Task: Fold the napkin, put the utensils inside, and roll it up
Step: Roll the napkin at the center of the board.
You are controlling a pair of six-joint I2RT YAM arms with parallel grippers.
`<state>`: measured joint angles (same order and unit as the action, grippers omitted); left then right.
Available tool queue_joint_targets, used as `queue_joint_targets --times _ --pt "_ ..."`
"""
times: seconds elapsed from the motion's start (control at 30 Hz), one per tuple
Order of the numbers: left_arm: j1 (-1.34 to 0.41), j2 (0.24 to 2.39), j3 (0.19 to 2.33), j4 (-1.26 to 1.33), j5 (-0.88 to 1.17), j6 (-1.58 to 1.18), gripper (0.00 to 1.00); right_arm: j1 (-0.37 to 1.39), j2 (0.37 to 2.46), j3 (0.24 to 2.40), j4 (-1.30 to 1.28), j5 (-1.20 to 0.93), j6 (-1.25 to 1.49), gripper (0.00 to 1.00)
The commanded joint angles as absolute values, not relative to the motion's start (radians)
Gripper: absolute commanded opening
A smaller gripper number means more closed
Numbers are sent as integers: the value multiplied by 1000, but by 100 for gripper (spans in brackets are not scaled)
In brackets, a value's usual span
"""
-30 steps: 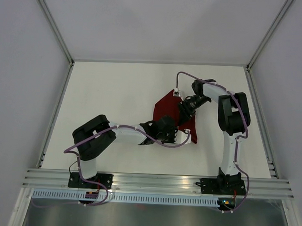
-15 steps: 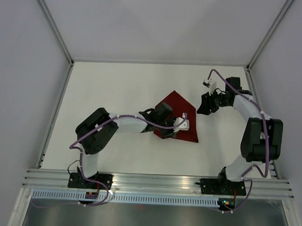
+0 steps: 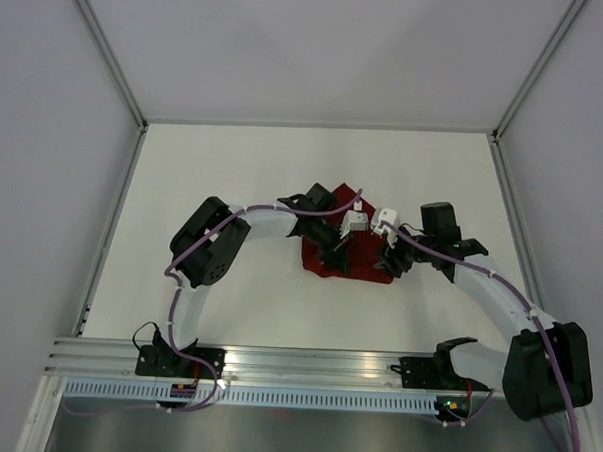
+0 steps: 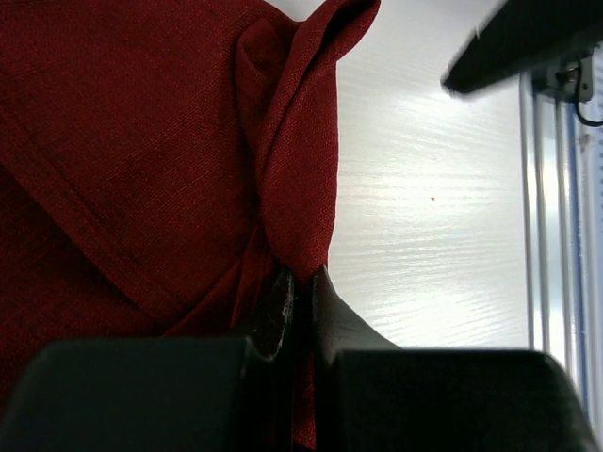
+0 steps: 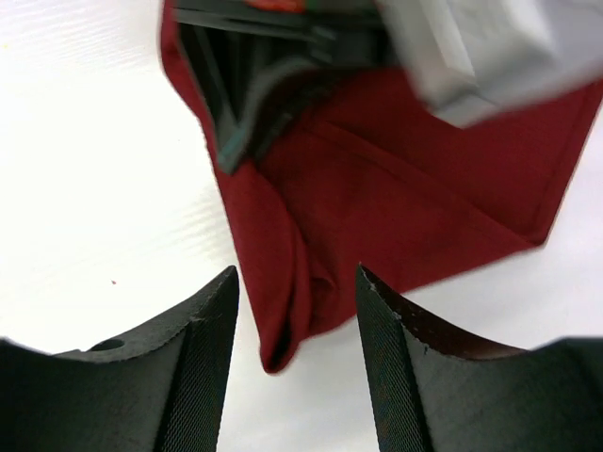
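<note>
The dark red napkin (image 3: pixel 320 265) lies bunched in the middle of the table. My left gripper (image 3: pixel 337 250) is over it, shut on a raised fold of the cloth (image 4: pixel 300 188), and its jaws (image 4: pixel 301 275) meet on the fabric. My right gripper (image 3: pixel 388 262) is raised above the napkin's right side. It is open (image 5: pixel 297 273), and a folded corner of the napkin (image 5: pixel 287 325) lies on the table below its fingers (image 5: pixel 203 339), not touching them. The utensils are hidden from every view.
White tabletop (image 3: pixel 223 183) surrounds the napkin, with grey walls on three sides. An aluminium rail (image 3: pixel 315 365) carrying both arm bases runs along the near edge. The left arm's white wrist camera (image 5: pixel 490 47) hangs just beyond the right gripper.
The right arm swung out to the far right, then came back above the napkin's right corner. The left gripper stayed in place with the cloth, and the napkin bunched up.
</note>
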<state>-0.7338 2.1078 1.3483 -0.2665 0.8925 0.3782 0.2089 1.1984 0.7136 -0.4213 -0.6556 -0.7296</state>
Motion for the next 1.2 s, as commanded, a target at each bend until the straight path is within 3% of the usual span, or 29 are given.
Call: queue_joint_targets --times 0.0,0.23,0.8,0.9,1.17 --pt "-730 2190 1353 -452 917 348 2 337 1129 649 -259 -522 -767 59" --pt "-712 2256 1417 -520 951 342 2 541 1172 563 -150 -375 -778 59" --pt "-699 2284 1440 -541 953 342 2 713 1298 511 -60 -252 -778 57" --pt "-699 2290 1447 -545 951 342 2 742 1299 486 -31 -220 -778 53" --pt "-698 2301 1459 -552 962 341 2 796 1361 469 -8 -161 -779 30"
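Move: The left hand already pinches the rolled near edge of the napkin. The stretch of roll that the right hand goes for begins just beyond those fingertips, about 3 cm to the left hand's right. From the open right hand this stretch lies some 8 cm left, 3 cm back and 8 cm below. The roll's right end is about 3 cm back, 2 cm right and 8 cm below; the napkin's far corner is roughly 21 cm ahead, 12 cm left and 8 cm below. The right fingertips come to straddle the napkin roll just right of the left gripper's tips, their gap closing to a little over half. To get there the hand swings left and back, sinking about 8 cm, its fingers tipping steeper and turning counter-clockwise. The left hand keeps its pinch, drawing the roll back some 2 cm and twisting it 20 degrees, top going forward. ##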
